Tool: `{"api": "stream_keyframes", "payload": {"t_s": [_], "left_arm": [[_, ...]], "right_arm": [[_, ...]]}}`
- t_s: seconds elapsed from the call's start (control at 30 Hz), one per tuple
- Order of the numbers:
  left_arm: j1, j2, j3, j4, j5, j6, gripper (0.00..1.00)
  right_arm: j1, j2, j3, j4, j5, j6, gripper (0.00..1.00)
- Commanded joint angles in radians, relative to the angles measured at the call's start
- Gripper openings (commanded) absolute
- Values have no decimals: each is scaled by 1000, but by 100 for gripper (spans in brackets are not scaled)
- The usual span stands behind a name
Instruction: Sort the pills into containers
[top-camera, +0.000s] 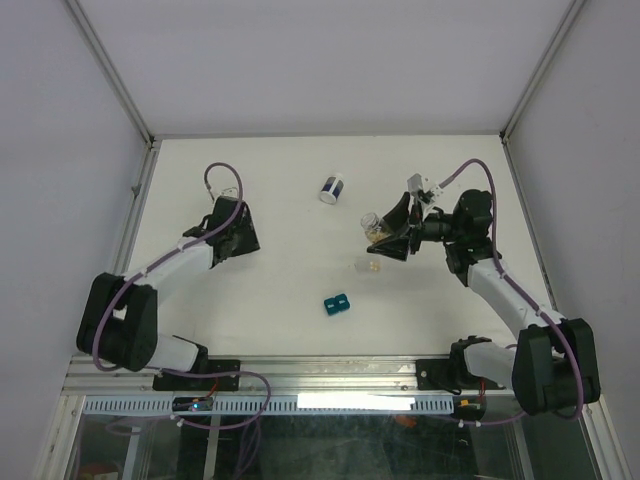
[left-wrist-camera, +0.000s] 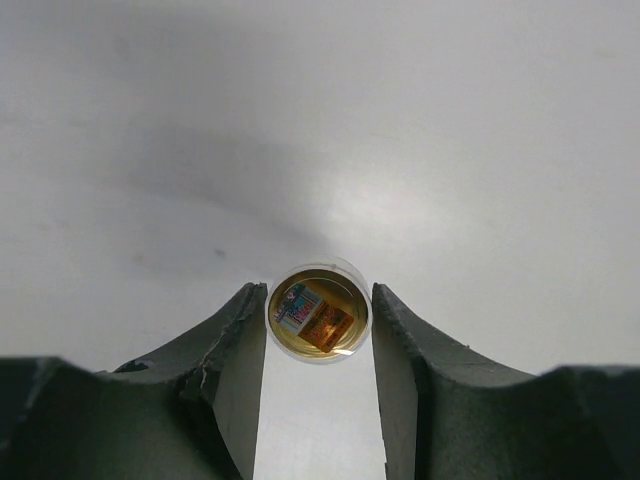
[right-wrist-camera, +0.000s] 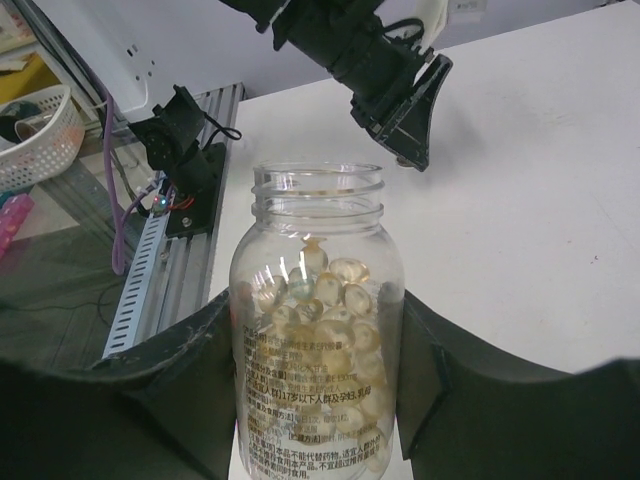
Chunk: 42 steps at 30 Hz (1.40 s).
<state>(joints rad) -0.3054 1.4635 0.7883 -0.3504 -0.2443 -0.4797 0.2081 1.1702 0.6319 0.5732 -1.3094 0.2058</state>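
Note:
My right gripper (top-camera: 388, 236) (right-wrist-camera: 318, 300) is shut on an uncapped clear bottle (top-camera: 372, 224) (right-wrist-camera: 316, 400) with printed text, and holds it above the table. Pale yellow pills (right-wrist-camera: 345, 300) fill most of it. A small patch of light with a yellow tint falls through the bottle onto the table just in front of that gripper. My left gripper (top-camera: 243, 234) (left-wrist-camera: 318, 305) is at the table's left. Its fingertips touch both sides of a small round clear container (left-wrist-camera: 318, 312), seen end-on, with an amber rim and a coloured label showing through.
A white jar with a dark-blue band (top-camera: 332, 188) lies at the back middle. A small teal block (top-camera: 335, 303) sits near the front middle. The left arm (right-wrist-camera: 370, 60) shows in the right wrist view, with the metal front rail (right-wrist-camera: 150, 270) below it.

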Motion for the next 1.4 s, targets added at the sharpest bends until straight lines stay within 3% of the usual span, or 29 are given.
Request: {"api": "stream_keyframes", "payload": {"t_s": [0.0,0.2,0.33,0.47,1.37], "left_arm": [[-104,-218,-32,182,298,-17,25],[-186,-353,-183,685,787,-245,25],[-239,-344,-169,862,864,-344,25],[-293,-318,-129,987,889,-406,25],[-435,-142,30,904,817,-353,25]], "right_arm": [[-6,-69,53,-144,-58,-148,0],[-4,-95,213,-721,-87,-598,0],[-4,-106,265,-917,-85,-774,0],[-4,-114,265,-934,-71,-779,0],[120,-66,301,-1029,142,-869,0]]}}
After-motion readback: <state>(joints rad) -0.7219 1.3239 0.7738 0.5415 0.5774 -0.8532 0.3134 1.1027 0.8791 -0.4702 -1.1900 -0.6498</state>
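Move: Low over the table, the left hand already pinches the lid; the open pill bottle lies about 34 cm to its right, 7 cm back and 23 cm higher, still held by the right hand. From the left hand, the clear pill box is some 35 cm right and 8 cm back, the teal box 26 cm right and 20 cm back, the white bottle 26 cm right and 17 cm ahead. From the right hand, the lid is about 35 cm left, 7 cm ahead and 24 cm lower. Swinging the pinched lid quickly right by about 28 cm and up by over 20, the left hand also draws back some 9 cm and turns its fingers from steeply down to pointing right, slowing as the lid meets the bottle's mouth. The right hand keeps its grip, easing back 3 cm, rising slightly, then sinking to 2 cm below its start as its fingertips tip down some 15 degrees. ##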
